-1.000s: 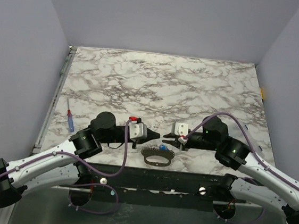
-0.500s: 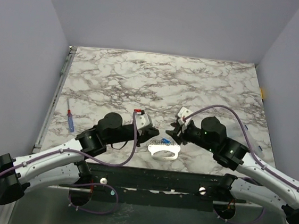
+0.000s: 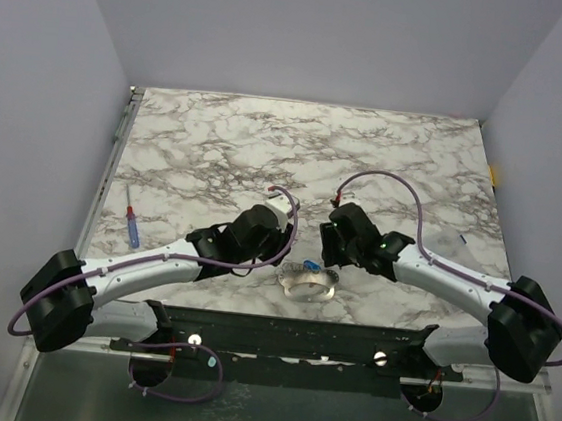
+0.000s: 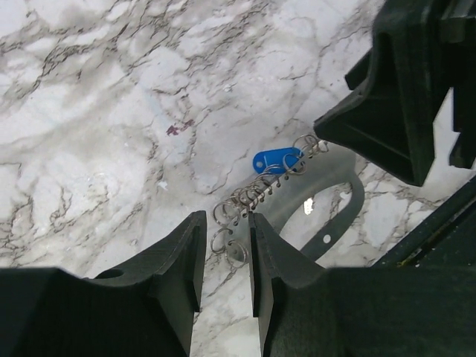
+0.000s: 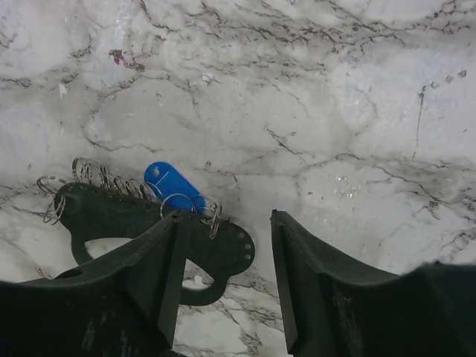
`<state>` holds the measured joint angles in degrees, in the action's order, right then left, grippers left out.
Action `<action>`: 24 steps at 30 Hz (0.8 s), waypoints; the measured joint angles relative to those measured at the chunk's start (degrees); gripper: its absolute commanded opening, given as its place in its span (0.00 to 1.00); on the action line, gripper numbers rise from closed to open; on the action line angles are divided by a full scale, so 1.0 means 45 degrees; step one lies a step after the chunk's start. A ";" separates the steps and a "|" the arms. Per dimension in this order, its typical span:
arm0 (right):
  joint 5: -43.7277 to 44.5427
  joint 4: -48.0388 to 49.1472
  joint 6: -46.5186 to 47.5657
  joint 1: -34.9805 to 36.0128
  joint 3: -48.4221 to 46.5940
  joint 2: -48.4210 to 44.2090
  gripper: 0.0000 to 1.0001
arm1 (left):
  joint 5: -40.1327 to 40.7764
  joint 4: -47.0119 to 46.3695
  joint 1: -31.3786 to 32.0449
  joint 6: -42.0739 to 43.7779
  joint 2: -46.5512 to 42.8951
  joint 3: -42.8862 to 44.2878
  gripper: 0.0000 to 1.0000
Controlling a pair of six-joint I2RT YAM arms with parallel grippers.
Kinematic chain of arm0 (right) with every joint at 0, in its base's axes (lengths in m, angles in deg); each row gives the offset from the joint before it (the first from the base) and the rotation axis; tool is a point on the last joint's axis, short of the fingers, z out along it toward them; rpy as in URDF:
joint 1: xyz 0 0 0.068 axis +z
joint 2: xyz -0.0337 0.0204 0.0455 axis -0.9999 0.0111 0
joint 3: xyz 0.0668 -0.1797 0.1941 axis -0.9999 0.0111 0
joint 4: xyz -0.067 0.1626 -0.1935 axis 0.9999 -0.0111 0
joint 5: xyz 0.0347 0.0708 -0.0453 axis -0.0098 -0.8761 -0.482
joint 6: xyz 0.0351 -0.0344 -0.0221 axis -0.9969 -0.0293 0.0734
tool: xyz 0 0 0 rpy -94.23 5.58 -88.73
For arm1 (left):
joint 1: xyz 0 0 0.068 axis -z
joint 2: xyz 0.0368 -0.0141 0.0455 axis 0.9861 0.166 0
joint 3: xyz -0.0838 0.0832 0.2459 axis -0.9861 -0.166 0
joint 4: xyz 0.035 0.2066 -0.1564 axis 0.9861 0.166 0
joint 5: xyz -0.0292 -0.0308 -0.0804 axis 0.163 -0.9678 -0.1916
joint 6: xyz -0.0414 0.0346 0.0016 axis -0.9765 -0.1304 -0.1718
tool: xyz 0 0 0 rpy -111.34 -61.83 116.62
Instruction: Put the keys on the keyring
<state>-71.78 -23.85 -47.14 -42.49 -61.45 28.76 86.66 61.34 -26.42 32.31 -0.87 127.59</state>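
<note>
A key with a bright blue head (image 3: 310,267) (image 4: 277,159) (image 5: 171,182) lies on the marble near the front edge. It rests against a flat dark plate with a handle cut-out (image 3: 309,286) (image 4: 338,216) (image 5: 219,249). The keyring shows as a row of thin wire loops (image 4: 249,199) (image 5: 104,178) along the plate's edge. My left gripper (image 3: 286,254) (image 4: 225,249) hangs over the row's end, open a narrow way, with loose loops lying between its tips and not pinched. My right gripper (image 3: 328,256) (image 5: 223,245) is open wide over the plate's other end, holding nothing.
A screwdriver with a blue and red handle (image 3: 133,226) lies at the table's left edge. The black front rail (image 3: 268,330) runs just in front of the plate. In the left wrist view the right arm's black body (image 4: 401,89) sits close, at the upper right.
Both arms have reached in over the plate and turned their wrists downward. Both pairs of jaws have parted. The plate has shifted slightly right and away from the rail.
</note>
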 measured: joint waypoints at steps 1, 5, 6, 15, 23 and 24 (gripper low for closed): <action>-0.0097 -0.0112 -0.0126 -0.0039 0.0000 0.0044 0.52 | 0.0141 0.0136 0.0000 -0.0097 0.0078 0.0000 0.35; -0.0505 -0.0287 -0.0432 -0.0253 0.0000 0.0228 0.45 | 0.0563 0.0471 0.0000 -0.0578 0.0301 0.0000 0.38; -0.0646 -0.0277 -0.0481 -0.0282 -0.0005 0.0403 0.43 | 0.0651 0.0520 0.0000 -0.0743 0.0408 0.0000 0.38; -0.1297 -0.0165 -0.0602 -0.0418 0.0000 0.1715 0.28 | 0.0957 0.0588 0.0000 -0.1268 0.0753 -0.0029 0.38; -0.1734 0.0185 -0.0559 -0.0423 0.0000 0.1967 0.01 | 0.1044 0.0593 0.0000 -0.1282 0.0719 -0.0223 0.38; -0.1768 0.0214 -0.0500 -0.0423 0.0000 0.1914 0.01 | 0.1059 0.0588 0.0000 -0.1282 0.0714 -0.0223 0.38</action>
<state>-79.74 -22.89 -49.39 -44.39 -61.45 37.37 91.43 63.99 -26.42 26.54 2.35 126.59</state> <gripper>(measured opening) 0.020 0.381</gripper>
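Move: Just below the right hand, about 1 cm back, 1 cm left and some 5 cm lower, is the ring at the right-hand end of the flat ringed plate. The blue tag lies about 4 cm left of that hand and level with it; the plate's middle is roughly 4 cm back and 5 cm left, both also down on the table. From the left hand, the end ring is about 12 cm to the right, 2 cm ahead and 11 cm down. Sinking about 4.5 cm and easing back some 1.5 cm, the right hand tips about 10 degrees further down and shuts its half-open fingers at the plate's right end, pinching the last ring beside the blue tag. The left hand, holding nothing, lowers about 3 cm and drifts 1.5 cm left, fingers still partly open. ##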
